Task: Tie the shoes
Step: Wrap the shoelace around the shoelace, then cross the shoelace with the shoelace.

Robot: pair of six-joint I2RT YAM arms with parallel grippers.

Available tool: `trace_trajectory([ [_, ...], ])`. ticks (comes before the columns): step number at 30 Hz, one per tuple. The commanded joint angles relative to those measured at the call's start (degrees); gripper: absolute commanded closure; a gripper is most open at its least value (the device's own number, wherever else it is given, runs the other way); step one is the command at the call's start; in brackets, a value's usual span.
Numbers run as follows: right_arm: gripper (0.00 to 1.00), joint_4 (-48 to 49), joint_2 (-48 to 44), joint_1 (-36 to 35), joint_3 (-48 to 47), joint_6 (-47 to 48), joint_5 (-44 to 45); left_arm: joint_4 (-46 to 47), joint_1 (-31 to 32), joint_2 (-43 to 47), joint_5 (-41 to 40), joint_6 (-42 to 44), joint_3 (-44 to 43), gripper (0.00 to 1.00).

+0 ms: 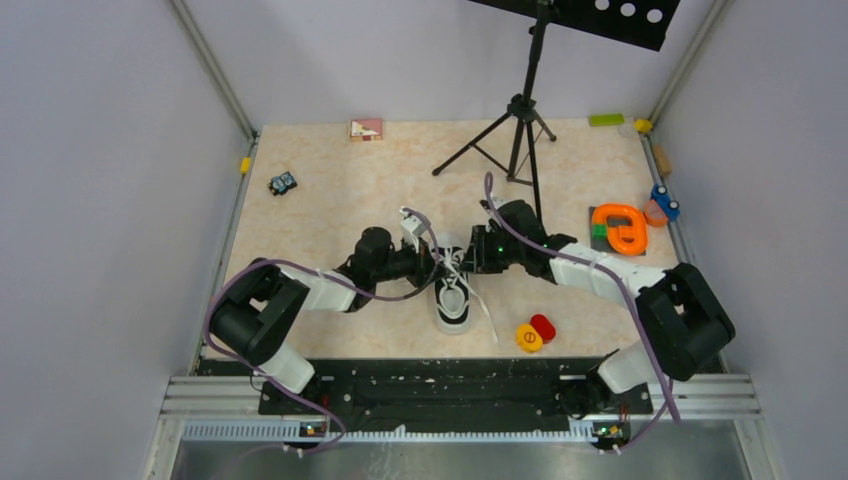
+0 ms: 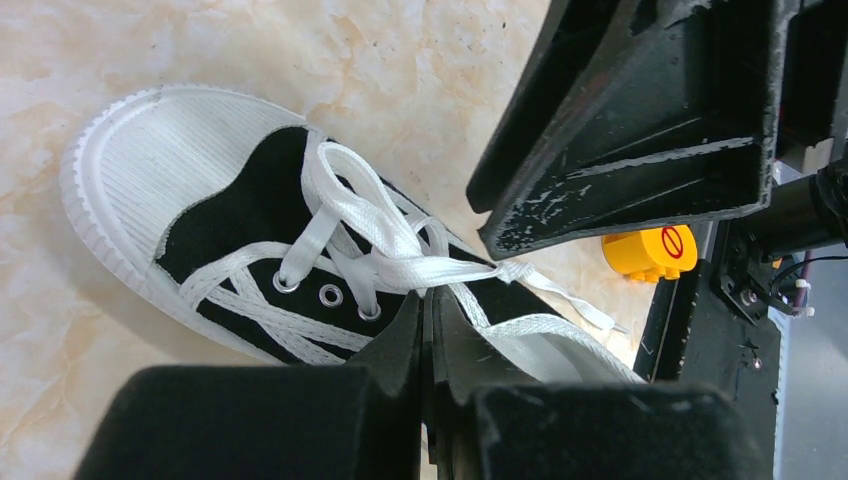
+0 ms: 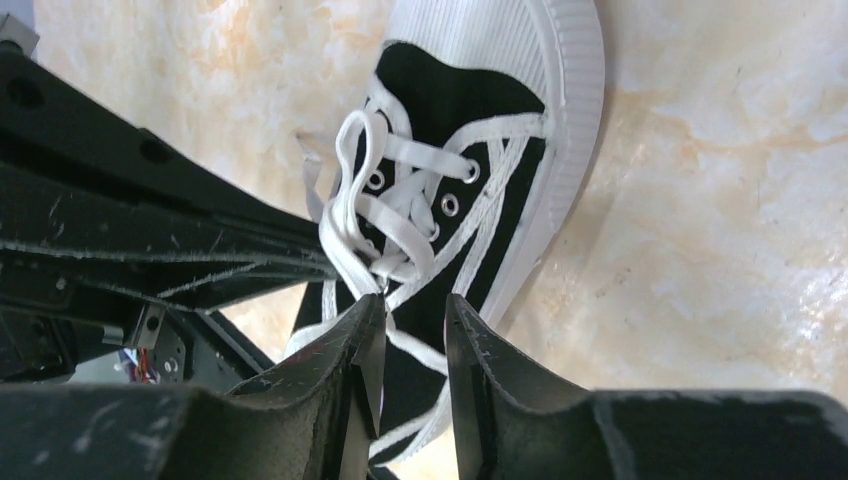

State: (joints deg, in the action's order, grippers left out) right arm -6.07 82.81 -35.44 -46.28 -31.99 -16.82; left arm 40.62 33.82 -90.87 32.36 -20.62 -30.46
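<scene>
The shoe (image 1: pixel 453 300), a small black sneaker with white toe cap and white laces, lies on the table between both arms, toe toward the far edge. My left gripper (image 1: pixel 437 262) sits at its laces. In the left wrist view its jaws (image 2: pixel 428 298) are shut, and a taut white lace (image 2: pixel 440 270) is pinched at the tips, above the shoe (image 2: pixel 220 220). My right gripper (image 3: pixel 415 298) stands slightly open over the shoe (image 3: pixel 420 75). A lace strand (image 3: pixel 385 275) rests against its left finger and nothing is gripped. The laces are loosely crossed and looped.
A black tripod stand (image 1: pixel 520 110) rises behind the shoe. Yellow (image 1: pixel 529 337) and red (image 1: pixel 543 325) discs lie near its heel. An orange ring toy (image 1: pixel 620 228) and a blue toy (image 1: pixel 664 203) sit right. A toy car (image 1: pixel 283 183) is far left.
</scene>
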Motion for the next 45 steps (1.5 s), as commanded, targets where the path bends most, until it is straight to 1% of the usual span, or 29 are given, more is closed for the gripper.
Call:
trace_trajectory([
  [1, 0.68, 1.36, 2.69, 0.28, -3.92, 1.44, 0.74, -0.54, -0.33, 1.69, 1.20, 0.80, -0.39, 1.00],
  [8, 0.66, 2.24, 7.85, 0.29, -6.67, 1.91, -0.11, -0.89, -0.31, 2.08, 1.32, 0.92, -0.39, 1.00],
  [12, 0.67, 3.43, 9.33, 0.20, -7.10, 1.58, -0.76, -0.89, -0.33, 2.47, 1.30, 1.09, -0.39, 1.00],
  [13, 0.69, 3.69, 9.18, 0.20, -6.94, 1.46, -0.72, -0.96, -0.31, 2.45, 1.24, 1.11, -0.45, 1.00],
  [14, 0.75, 4.03, 8.68, 0.20, -6.79, 1.36, -0.68, -1.10, -0.32, 2.51, 1.29, 1.19, -0.45, 1.00],
  [16, 0.94, 4.22, 7.74, 0.20, -6.10, 1.24, -0.36, -1.23, -0.28, 2.68, 1.24, 1.20, -0.48, 1.00],
  [17, 1.00, 4.30, 7.33, 0.20, -5.84, 1.26, -0.18, -1.31, -0.33, 2.65, 1.23, 1.15, -0.48, 1.00],
  [22, 1.00, 4.42, 5.29, 0.12, -4.04, 1.19, -0.40, -1.74, -0.28, 2.46, 1.36, 0.95, -0.71, 1.00],
  [23, 1.00, 4.44, 4.68, 0.11, -3.75, 1.18, -0.33, -2.21, -0.34, 2.35, 1.38, 0.79, -0.97, 0.94],
  [25, 1.00, 4.53, 4.03, -0.04, -3.24, 1.27, -0.01, -2.95, -0.49, 2.12, 1.51, 0.25, -1.40, 0.73],
  [27, 1.00, 4.44, 3.61, -0.07, -2.97, 1.37, 0.12, -2.89, -0.60, 2.02, 1.90, -0.83, -1.37, 0.57],
  [28, 1.00, 4.40, 3.57, -0.11, -2.86, 1.46, 0.12, -2.84, -0.73, 2.01, 1.93, -1.69, -1.32, 0.50],
  [30, 1.00, 4.41, 3.58, -0.15, -2.77, 1.49, 0.08, -2.50, -0.76, 2.17, 1.88, -2.57, -1.06, 0.43],
  [32, 1.00, 4.49, 3.59, -0.31, -2.76, 1.49, 0.16, -2.63, -0.81, 2.48, 1.87, -2.63, -1.00, 0.38],
  [36, 1.00, 4.62, 3.67, -0.46, -2.85, 1.50, 0.38, -4.76, -1.43, 3.30, 2.05, -2.68, -1.86, 0.35],
  [42, 1.00, 4.08, 3.08, -0.92, -3.23, 2.02, 0.98, -4.57, -4.34, 2.66, 0.59, -6.22, -2.90, 0.36],
  [45, 1.00, 3.96, 2.88, -1.02, -3.20, 2.01, 1.09, -4.30, -5.22, 2.22, 1.30, -7.30, -3.71, 0.37],
])
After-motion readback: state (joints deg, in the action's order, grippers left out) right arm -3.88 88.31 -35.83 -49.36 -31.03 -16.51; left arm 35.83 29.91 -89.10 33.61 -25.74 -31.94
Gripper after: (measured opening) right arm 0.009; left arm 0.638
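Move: The wrapped lace over the shoe's tongue lies about 2 cm ahead of the right fingertips, 1 cm to their left and 2 cm below; for the left hand it is right at its closed tips. Counted from the right hand, the toe cap is some 5 cm ahead, 3 cm left and 6 cm lower. The loose lace tail ends roughly 15 cm back and 5 cm right; the yellow-red toy sits about 14 cm back and 14 cm right, both on the table. Keep the left gripper shut on the lace while you ease the part-open right one down and forward, about 3 cm in all and slightly left, onto the wrapped lace. Shut it there and lift about 1.5 cm. Only then open the left fingers wide and back them off leftward and forward some 2 cm, rising slightly, as the right holds on. ##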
